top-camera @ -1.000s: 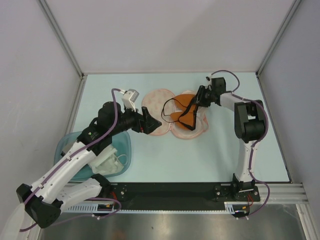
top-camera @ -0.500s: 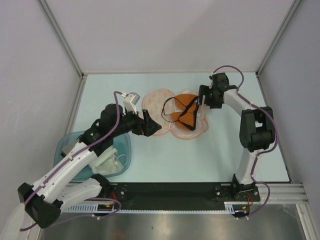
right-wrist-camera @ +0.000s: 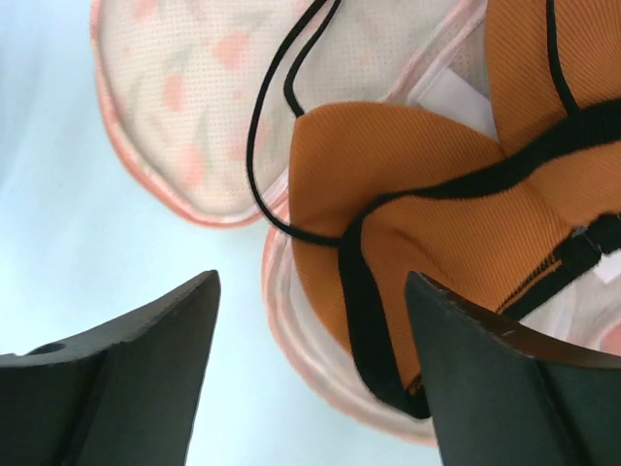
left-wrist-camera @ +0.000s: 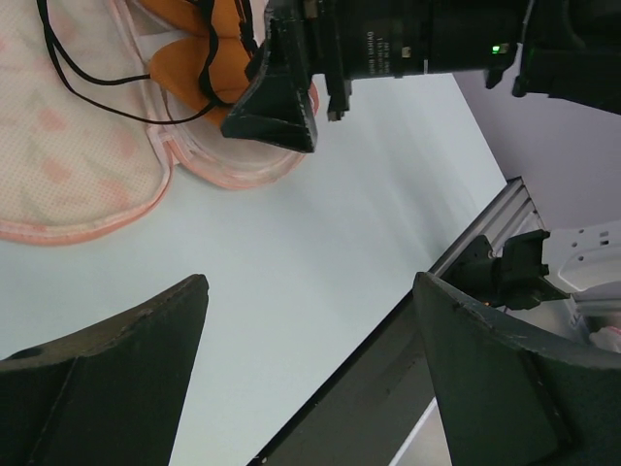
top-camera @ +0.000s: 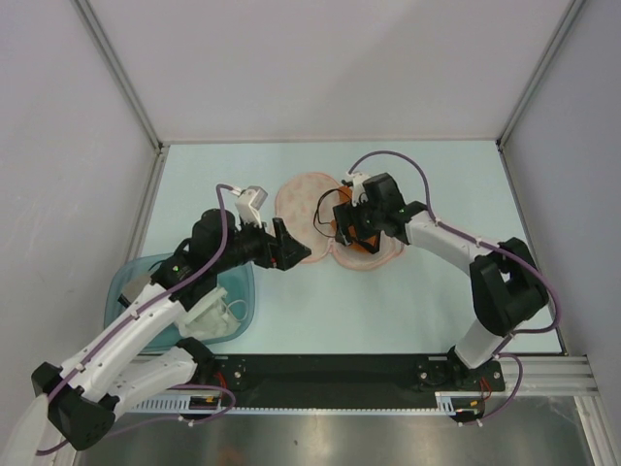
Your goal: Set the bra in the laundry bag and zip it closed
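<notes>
The laundry bag [top-camera: 299,199] lies spread open at mid table, its two pale lined halves facing up. The orange bra [top-camera: 365,252] rests in the right half, one thin black strap looping over the left half. My right gripper [top-camera: 349,228] hangs open just over the bra, covering most of it from above. The right wrist view shows the bra [right-wrist-camera: 437,223] folded in the bag [right-wrist-camera: 184,97], with the open right gripper [right-wrist-camera: 310,278] holding nothing. My left gripper [top-camera: 291,250] is open beside the bag's near-left edge; in its own view the left gripper [left-wrist-camera: 310,282] frames bare table.
A translucent teal tub [top-camera: 121,282] holding a white garment [top-camera: 209,311] stands at the near left, under the left arm. A black rail [top-camera: 330,374] runs along the table's near edge. Grey walls close in the back and both sides.
The right gripper has opened, let go of the bra, and swung left and nearer until it hangs over the bag. The left arm has barely shifted.
</notes>
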`<state>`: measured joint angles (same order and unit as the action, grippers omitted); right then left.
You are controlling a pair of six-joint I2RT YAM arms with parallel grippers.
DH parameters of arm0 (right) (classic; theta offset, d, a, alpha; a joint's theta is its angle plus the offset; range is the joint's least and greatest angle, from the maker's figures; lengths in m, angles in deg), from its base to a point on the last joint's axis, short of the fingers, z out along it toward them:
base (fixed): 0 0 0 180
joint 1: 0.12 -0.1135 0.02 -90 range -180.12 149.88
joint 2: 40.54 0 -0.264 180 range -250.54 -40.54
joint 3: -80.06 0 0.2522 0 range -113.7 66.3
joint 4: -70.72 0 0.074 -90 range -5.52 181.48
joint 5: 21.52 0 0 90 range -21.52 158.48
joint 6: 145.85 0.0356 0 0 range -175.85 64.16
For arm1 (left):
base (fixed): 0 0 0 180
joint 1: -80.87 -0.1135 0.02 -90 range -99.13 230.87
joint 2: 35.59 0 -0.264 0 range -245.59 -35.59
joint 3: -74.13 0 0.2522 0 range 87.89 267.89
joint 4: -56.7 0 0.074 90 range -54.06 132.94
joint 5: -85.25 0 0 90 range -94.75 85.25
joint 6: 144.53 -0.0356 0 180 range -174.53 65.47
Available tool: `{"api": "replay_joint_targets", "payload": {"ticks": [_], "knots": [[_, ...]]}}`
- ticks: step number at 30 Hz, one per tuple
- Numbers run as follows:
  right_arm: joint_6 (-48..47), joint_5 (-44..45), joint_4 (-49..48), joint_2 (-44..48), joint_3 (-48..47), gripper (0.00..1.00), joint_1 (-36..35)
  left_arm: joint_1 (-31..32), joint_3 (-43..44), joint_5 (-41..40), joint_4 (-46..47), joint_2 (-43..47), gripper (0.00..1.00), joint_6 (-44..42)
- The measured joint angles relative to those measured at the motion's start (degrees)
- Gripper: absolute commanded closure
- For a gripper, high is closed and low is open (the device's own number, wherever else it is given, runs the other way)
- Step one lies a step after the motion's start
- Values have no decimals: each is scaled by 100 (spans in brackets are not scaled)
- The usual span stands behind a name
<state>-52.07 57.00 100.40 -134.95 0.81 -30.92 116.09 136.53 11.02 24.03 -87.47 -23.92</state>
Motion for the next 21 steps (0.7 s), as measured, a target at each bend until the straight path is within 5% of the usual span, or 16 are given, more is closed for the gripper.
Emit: {"api": "replay_joint_targets", "payload": {"ticks": [7,14,21], "knots": [[-448,341,-203,-610,-35,29,-273,0,-55,0,-7,214,8,90],[-769,1193,-348,-737,-17,56,-704,0,-55,-2,-7,216,8,92],[-968,1613,-570,-509,358,66,-697,0,-55,-11,-4,118,7,168]]}}
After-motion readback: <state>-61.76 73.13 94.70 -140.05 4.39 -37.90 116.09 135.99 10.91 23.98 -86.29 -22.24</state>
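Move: The bra lies spread over the laundry bag's right half; its middle is about 7 cm ahead of the right hand, 3 cm to its right and 7 cm below, with its near-left edge almost under the fingers. The bag's patterned flap lies open about 9 cm to this hand's left and 7 cm ahead, some 8 cm below. From the left hand the bra is roughly 20 cm ahead, 16 cm right and 21 cm below. Lower the open right gripper about 5 cm, nearly straight down, onto the near-left edge of the bra. Then stay at that height, let the hand's left side sink some 15 degrees as the fingers swing to point more forward, and close them from wide to roughly a third open around the black strap and the orange cloth at that edge. ##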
